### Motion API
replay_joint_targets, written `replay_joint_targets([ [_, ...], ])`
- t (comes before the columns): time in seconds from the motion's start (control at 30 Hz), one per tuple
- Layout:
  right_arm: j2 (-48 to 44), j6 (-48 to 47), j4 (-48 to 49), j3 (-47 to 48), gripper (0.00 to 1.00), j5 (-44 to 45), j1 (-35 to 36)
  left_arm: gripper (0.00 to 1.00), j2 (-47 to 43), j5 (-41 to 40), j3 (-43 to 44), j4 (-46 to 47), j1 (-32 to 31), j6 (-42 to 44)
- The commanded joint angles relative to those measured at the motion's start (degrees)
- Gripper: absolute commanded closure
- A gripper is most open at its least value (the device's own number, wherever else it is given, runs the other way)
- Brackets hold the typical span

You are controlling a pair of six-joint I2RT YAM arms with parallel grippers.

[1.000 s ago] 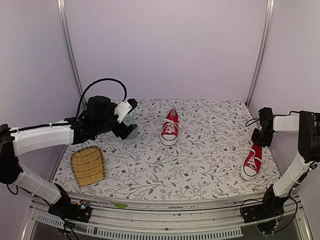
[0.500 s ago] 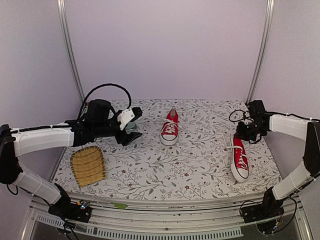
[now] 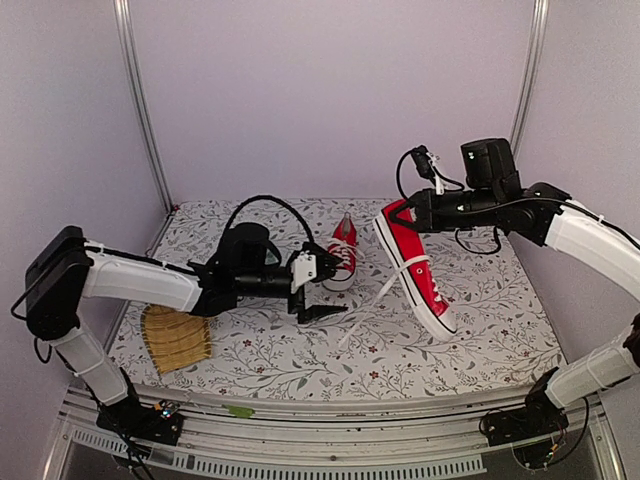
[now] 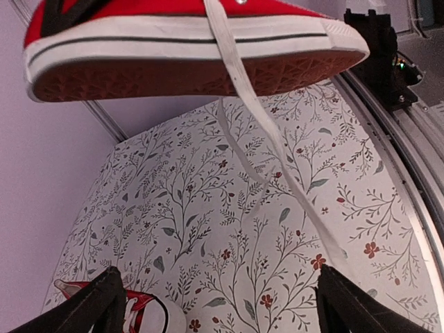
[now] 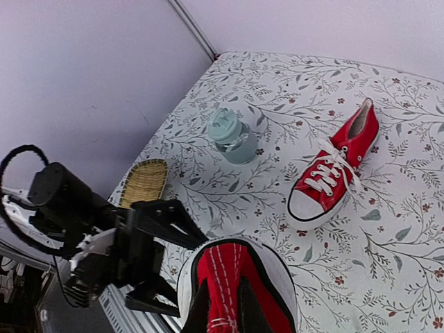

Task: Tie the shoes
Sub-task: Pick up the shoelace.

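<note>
One red shoe (image 3: 418, 268) hangs in the air right of centre, heel up and white toe pointing down toward the front. My right gripper (image 3: 408, 215) is shut on its heel, and in the right wrist view the black fingertips (image 5: 201, 313) pinch the red heel fabric (image 5: 232, 277). Its white laces (image 3: 377, 292) dangle loose to the table. The other shoe (image 3: 342, 255) rests on the table behind my left gripper (image 3: 318, 295), which is open and empty. The left wrist view looks up at the lifted shoe's sole (image 4: 194, 59) and a hanging lace (image 4: 267, 142).
A woven straw tray (image 3: 176, 335) lies at the front left. A pale teal cup (image 5: 232, 135) stands on the floral tablecloth behind the left arm. Purple walls close in the table on three sides.
The right arm closed on the shoe at the right table edge, lifted it and carried it toward the middle. The left arm swung from the cup toward the centre, gripper open.
</note>
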Motion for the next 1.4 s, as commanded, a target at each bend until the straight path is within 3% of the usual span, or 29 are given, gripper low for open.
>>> replay_joint_targets([
  [0.0,-1.76,0.36,5.83,3.71,0.99,-4.42,2.52,0.04,8.43,4.34,3.74,15.64,-2.46,-3.89],
  [0.2,-2.84,0.83,8.66,4.59,0.99,-3.38,3.56,0.04,14.29,12.36,3.01,23.71,-6.53,-7.55],
  [0.37,-2.92,0.59,9.02,4.2,0.99,-1.8,3.72,0.05,18.55,12.71,5.27,24.92,-8.07,-9.17],
  [0.5,-2.61,0.05,9.27,4.29,1.0,-1.49,3.87,0.07,22.37,8.55,7.45,24.93,-8.65,-9.65],
  [0.63,-2.6,-0.52,9.53,4.61,0.99,-0.96,3.89,0.16,23.06,6.19,7.22,26.3,-8.69,-9.66],
  [0.9,-2.68,-1.93,8.35,5.43,1.0,0.03,3.88,0.18,23.19,-2.64,3.77,31.47,-7.9,-9.94],
  [1.07,-2.9,-2.37,8.47,5.45,1.0,0.48,3.88,0.34,26.49,-2.19,8.5,27.86,-8.06,-9.92],
  [1.1,-2.94,-2.41,8.59,5.39,0.99,0.55,3.87,0.43,26.76,-1.92,8.54,28.43,-8.18,-9.98],
  [1.13,-3.02,-2.42,8.62,5.35,0.99,0.64,3.87,0.6,26.9,-1.71,8.47,28.78,-8.26,-9.86],
  [1.17,-2.99,-2.49,8.6,5.22,0.99,0.77,3.89,0.89,26.81,-1.64,8.31,28.84,-8.24,-9.61],
  [1.2,-2.95,-2.55,8.34,5.22,0.99,1.25,3.9,1.0,26.5,-2.21,7.86,28.95,-8.34,-9.51],
  [1.37,-3.57,-2.27,1.4,5.13,0.99,13.74,3.88,1.0,19.53,-9.25,2.41,27.26,-8.34,-9.64],
])
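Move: Off to the left hand's right, roughly 8 cm away, 2 cm back and 3 cm lower, hangs the loose shoelace of the shoe that the right hand already holds up. That held shoe's middle is some 15 cm right, 1 cm ahead and 5 cm above the left hand. The standing shoe is straight ahead by about 19 cm, 15 cm lower. From the right hand, the lace hangs about 10 cm back, 5 cm left and 15 cm below. Swinging in under the held shoe, the left hand goes about 9 cm right and 6 cm down towards the hanging lace, first drawing back some 6 cm and then coming forward most of that. Its fingertips tip up slightly, and the wide-open fingers shut on the lace late on. The right hand keeps its grip on the shoe's heel and lifts it about 4 cm, easing slightly left early on. ##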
